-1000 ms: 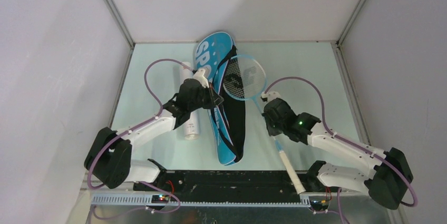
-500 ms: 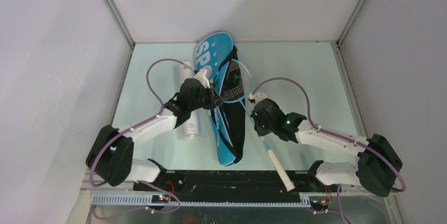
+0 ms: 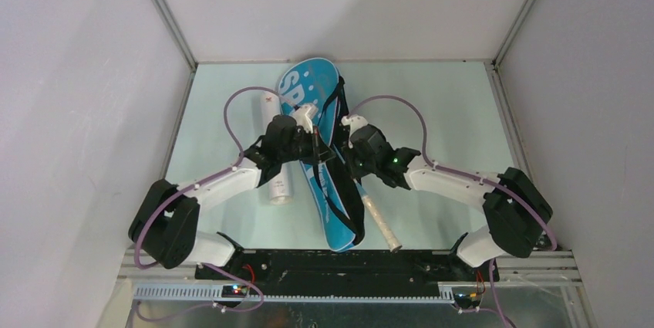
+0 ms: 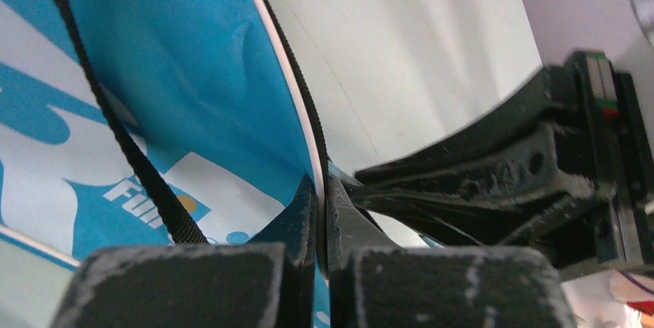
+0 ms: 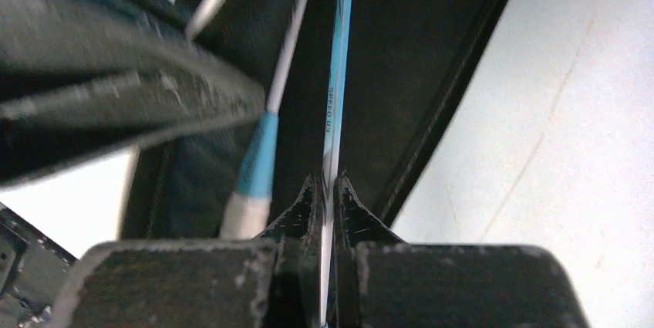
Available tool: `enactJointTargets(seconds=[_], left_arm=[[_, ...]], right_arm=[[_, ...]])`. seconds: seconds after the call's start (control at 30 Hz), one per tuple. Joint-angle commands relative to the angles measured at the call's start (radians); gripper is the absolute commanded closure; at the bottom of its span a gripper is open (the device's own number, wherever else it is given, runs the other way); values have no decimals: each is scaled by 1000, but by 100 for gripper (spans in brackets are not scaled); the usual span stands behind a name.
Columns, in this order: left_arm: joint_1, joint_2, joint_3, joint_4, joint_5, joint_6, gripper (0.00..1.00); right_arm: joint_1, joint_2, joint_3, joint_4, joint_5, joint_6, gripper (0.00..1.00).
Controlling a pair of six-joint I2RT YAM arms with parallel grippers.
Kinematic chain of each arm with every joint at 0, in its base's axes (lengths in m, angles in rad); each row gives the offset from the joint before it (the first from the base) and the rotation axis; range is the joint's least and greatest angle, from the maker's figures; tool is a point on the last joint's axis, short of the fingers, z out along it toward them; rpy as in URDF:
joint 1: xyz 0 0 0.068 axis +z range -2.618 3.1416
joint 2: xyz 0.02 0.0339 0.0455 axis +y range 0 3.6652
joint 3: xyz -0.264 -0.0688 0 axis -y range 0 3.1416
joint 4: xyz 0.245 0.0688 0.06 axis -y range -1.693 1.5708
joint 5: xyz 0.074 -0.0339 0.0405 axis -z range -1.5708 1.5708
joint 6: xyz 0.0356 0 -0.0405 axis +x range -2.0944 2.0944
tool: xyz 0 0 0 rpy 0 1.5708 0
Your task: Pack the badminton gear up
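The blue "SPORT" bag lies lengthwise at the middle of the table, with its black strap running along it. My left gripper is shut on the bag's white-piped edge, holding that side up. My right gripper is shut on a racket's thin blue shaft. That racket's head is hidden inside the bag and its cream handle sticks out toward the near edge. A second racket's shaft and cream handle lie in the bag's dark inside. The white tube lies left of the bag, partly under my left arm.
The pale green table is walled in by white panels on three sides. A black rail runs along the near edge between the arm bases. Purple cables loop above both arms. The two grippers sit close together over the bag.
My right gripper has carried the racket left and away from me, and its head has slid into the bag. The handle followed leftward. The bag's far end swung slightly left.
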Motion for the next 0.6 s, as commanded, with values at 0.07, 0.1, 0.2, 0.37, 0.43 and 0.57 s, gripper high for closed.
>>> enactJointTargets(seconds=[0.07, 0.1, 0.2, 0.37, 0.43, 0.57], left_arm=[[-44, -15, 62, 89, 148, 33, 100], [-50, -16, 63, 94, 161, 32, 100], [-66, -22, 64, 97, 193, 34, 100], [-100, -39, 45, 106, 245, 28, 100], [-111, -41, 34, 130, 267, 14, 100], [-126, -29, 20, 155, 303, -5, 100]], right_arm=[[-43, 82, 91, 241, -130, 62, 100], [-48, 100, 95, 261, -136, 76, 100], [-53, 131, 107, 304, -148, 87, 100], [-93, 165, 118, 381, -150, 125, 100], [-106, 172, 120, 419, -135, 147, 100], [-129, 185, 149, 448, -118, 212, 100]])
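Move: My right hand holds the racket by its shaft; the middle of the bag it is going into lies some 8 cm to this hand's left, 5 cm ahead and about 7 cm below. The first racket's shaft lies in the bag about 4 cm left, level fore and aft, 5 cm lower; the held racket's handle trails roughly 16 cm back and 10 cm right. My left hand holds the bag's flap edge, with the held shaft some 5 cm to its right, 4 cm back and slightly lower. With my right fingers still shut on the racket shaft, I feed it forward about 5 cm and left some 3 cm deeper under the flap, rolling the wrist so its left side rises. Meanwhile my left hand keeps its pinch on the flap edge and draws it back and to the right, about 3 cm each way, rising slightly and turning some 10 degrees clockwise. ##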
